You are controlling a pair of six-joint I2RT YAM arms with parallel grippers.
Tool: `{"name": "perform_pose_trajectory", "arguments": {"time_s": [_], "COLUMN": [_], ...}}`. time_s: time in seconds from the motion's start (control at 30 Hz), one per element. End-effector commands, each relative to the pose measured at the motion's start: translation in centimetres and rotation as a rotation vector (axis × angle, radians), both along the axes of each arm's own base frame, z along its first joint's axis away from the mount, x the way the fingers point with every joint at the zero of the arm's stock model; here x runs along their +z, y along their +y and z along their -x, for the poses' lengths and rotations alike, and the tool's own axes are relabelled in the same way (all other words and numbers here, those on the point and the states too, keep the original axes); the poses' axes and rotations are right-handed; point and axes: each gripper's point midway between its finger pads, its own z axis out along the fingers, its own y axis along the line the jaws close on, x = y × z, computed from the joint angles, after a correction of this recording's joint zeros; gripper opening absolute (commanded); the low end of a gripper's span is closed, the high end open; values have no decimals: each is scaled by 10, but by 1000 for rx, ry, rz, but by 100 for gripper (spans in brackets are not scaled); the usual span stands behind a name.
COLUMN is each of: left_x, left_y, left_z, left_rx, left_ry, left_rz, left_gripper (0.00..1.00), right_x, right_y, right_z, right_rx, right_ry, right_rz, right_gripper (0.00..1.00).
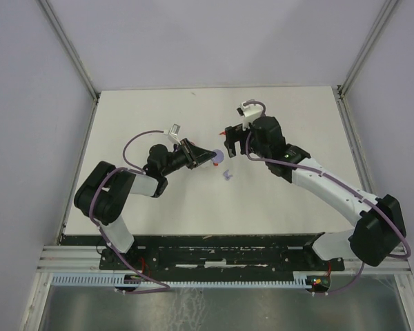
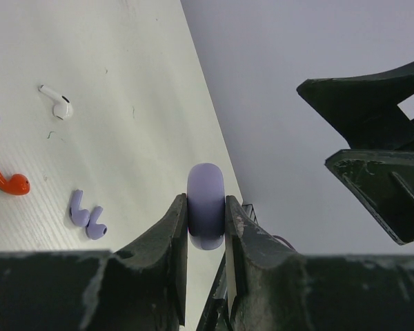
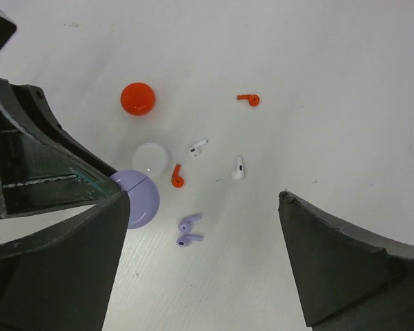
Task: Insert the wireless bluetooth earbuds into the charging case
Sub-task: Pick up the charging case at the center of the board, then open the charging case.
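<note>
A lavender round charging case (image 2: 205, 203) stands on edge, pinched between the fingers of my left gripper (image 2: 205, 222), which is shut on it. From above, that gripper (image 1: 205, 157) holds the case (image 1: 219, 156) near the table's middle. The case (image 3: 139, 200) looks closed. Two lavender earbuds (image 3: 190, 229) lie side by side just right of it, also visible as lavender earbuds (image 2: 86, 215) and from above (image 1: 225, 174). Two red earbuds (image 3: 176, 177) (image 3: 249, 99) and two white earbuds (image 3: 197, 146) (image 3: 238, 169) lie loose. My right gripper (image 3: 201, 200) hangs open above the lavender pair, holding nothing.
A red round case (image 3: 137, 98) and a white round case (image 3: 150, 160) rest on the table (image 3: 345, 83) beyond the lavender one. The right gripper's dark fingers (image 2: 379, 158) loom close to the held case. Grey walls enclose the white table (image 1: 159, 207).
</note>
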Motion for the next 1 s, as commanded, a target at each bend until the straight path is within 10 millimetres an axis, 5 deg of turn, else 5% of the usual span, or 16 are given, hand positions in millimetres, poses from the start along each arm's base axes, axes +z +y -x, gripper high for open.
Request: {"name": "perform_pose_trajectory", "arguments": {"time_s": [0.0, 0.97], "left_x": [21, 45], "left_y": [-5, -6], "left_z": [-2, -1], "left_rx": [-11, -19], "left_ry": [-34, -52], "left_rz": [51, 108], "left_gripper": [3, 3], "right_x": [-11, -73], "right_y": [-8, 33], "right_z": [-5, -22], "right_rx": [-63, 24], "right_ry": [84, 210], "right_rz": [74, 56], "right_gripper": [97, 98]}}
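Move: The lilac charging case is already pinched flat in the left fingers, its middle about 2 cm to the right of the left hand point and level with it. From the raised right hand, the case lies roughly 6 cm left, 2 cm back and 8 cm lower. About 22 cm below on the table, the lilac earbuds lie 1 cm behind the right hand, neither left nor right; the near orange earbud is some 4 cm ahead and 4 cm left. Bring the wide-open right gripper down about 10 cm beside the case, easing slightly left towards it in the second half and tipping the fingertips some 15 degrees further down, so that its left-hand finger comes in against the case's free half and folds it down. Hold the left gripper almost still, keeping its pinch on the lid. ##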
